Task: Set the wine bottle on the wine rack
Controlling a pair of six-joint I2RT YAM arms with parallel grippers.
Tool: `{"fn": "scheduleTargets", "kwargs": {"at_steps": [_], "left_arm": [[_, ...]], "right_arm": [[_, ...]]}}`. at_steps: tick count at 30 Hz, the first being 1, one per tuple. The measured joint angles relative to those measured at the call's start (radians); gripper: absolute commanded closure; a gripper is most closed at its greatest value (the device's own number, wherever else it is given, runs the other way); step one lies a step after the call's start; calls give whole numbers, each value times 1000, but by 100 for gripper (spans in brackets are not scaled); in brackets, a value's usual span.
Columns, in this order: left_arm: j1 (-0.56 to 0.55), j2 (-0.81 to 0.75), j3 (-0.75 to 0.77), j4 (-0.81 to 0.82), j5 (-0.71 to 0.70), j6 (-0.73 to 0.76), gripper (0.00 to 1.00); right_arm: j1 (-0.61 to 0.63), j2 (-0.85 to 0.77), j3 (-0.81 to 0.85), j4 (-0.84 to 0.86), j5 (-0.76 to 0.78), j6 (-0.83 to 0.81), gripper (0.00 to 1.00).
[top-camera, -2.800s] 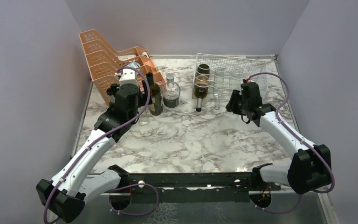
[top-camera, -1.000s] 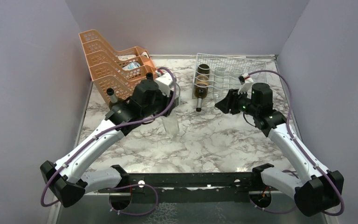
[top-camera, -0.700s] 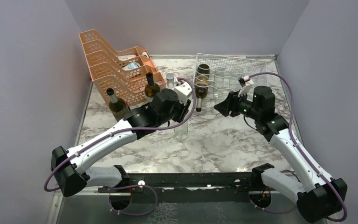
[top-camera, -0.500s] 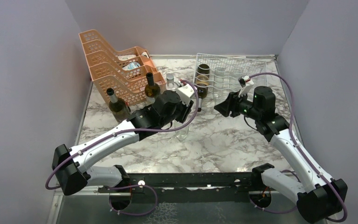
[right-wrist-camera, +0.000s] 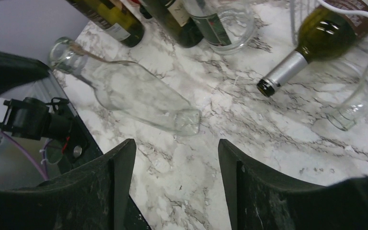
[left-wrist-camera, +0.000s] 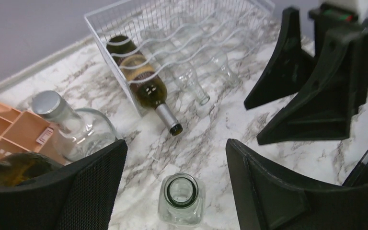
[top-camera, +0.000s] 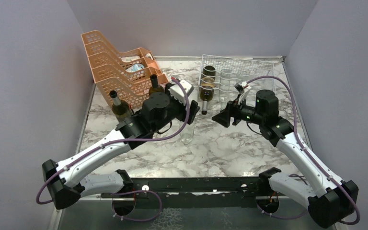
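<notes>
The wire wine rack (top-camera: 242,72) stands at the back right. A green wine bottle (top-camera: 207,84) lies in its left cradle, neck toward me, beside clear bottles (top-camera: 225,81). A clear empty bottle (top-camera: 187,134) stands upright mid-table. In the left wrist view its mouth (left-wrist-camera: 181,191) is straight below, between the spread jaws. My left gripper (top-camera: 188,112) is open above it, not touching. My right gripper (top-camera: 219,119) is open and empty, just right of it, well above the table. The right wrist view shows the clear bottle (right-wrist-camera: 134,96) ahead of the right gripper (right-wrist-camera: 176,143).
Orange stacked trays (top-camera: 110,62) stand at the back left. Two dark wine bottles (top-camera: 120,108) (top-camera: 154,85) stand in front of them. A round clear flask with a silver cap (left-wrist-camera: 72,124) stands near them. Grey walls enclose the table.
My left arm swung right from the bottles by the orange trays to above the clear bottle, then drew back a little. My right gripper turned left and rose toward mid-table.
</notes>
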Motion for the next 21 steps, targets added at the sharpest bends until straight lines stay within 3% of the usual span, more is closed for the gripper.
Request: {"fn": "scheduleTargets", "kwargs": {"at_steps": [7, 11, 16, 21], "left_arm": [[0, -177, -24, 116, -69, -4, 19], [0, -259, -84, 163, -208, -26, 19], [0, -307, -145, 181, -338, -62, 19], [0, -343, -174, 184, -410, -85, 19]], "right_arm": [[198, 20, 22, 62, 32, -29, 32], [303, 86, 76, 98, 89, -50, 32], [382, 187, 147, 134, 159, -76, 33], [425, 279, 201, 147, 212, -102, 40]]}}
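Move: The clear glass bottle stands free on the table, its middle about 15 cm to the right hand's left, level fore and aft and some 10 cm below, its mouth slightly above that hand. From the bottle, the capped glass jug is about 18 cm ahead and 6 cm left, and the dark wine bottle lying in the rack some 22 cm ahead and 11 cm right. The bottle's middle is about 16 cm straight below the opened left hand. The clear bottle's neck is what the open right hand goes for: it sweeps about 12 cm left, first easing back a little, then slightly forward again, turning some 15 degrees counter-clockwise until the open fingertips come up to the mouth. The empty left hand clears out of the way, rising and then swinging left with its fingers still wide and tilting up. ##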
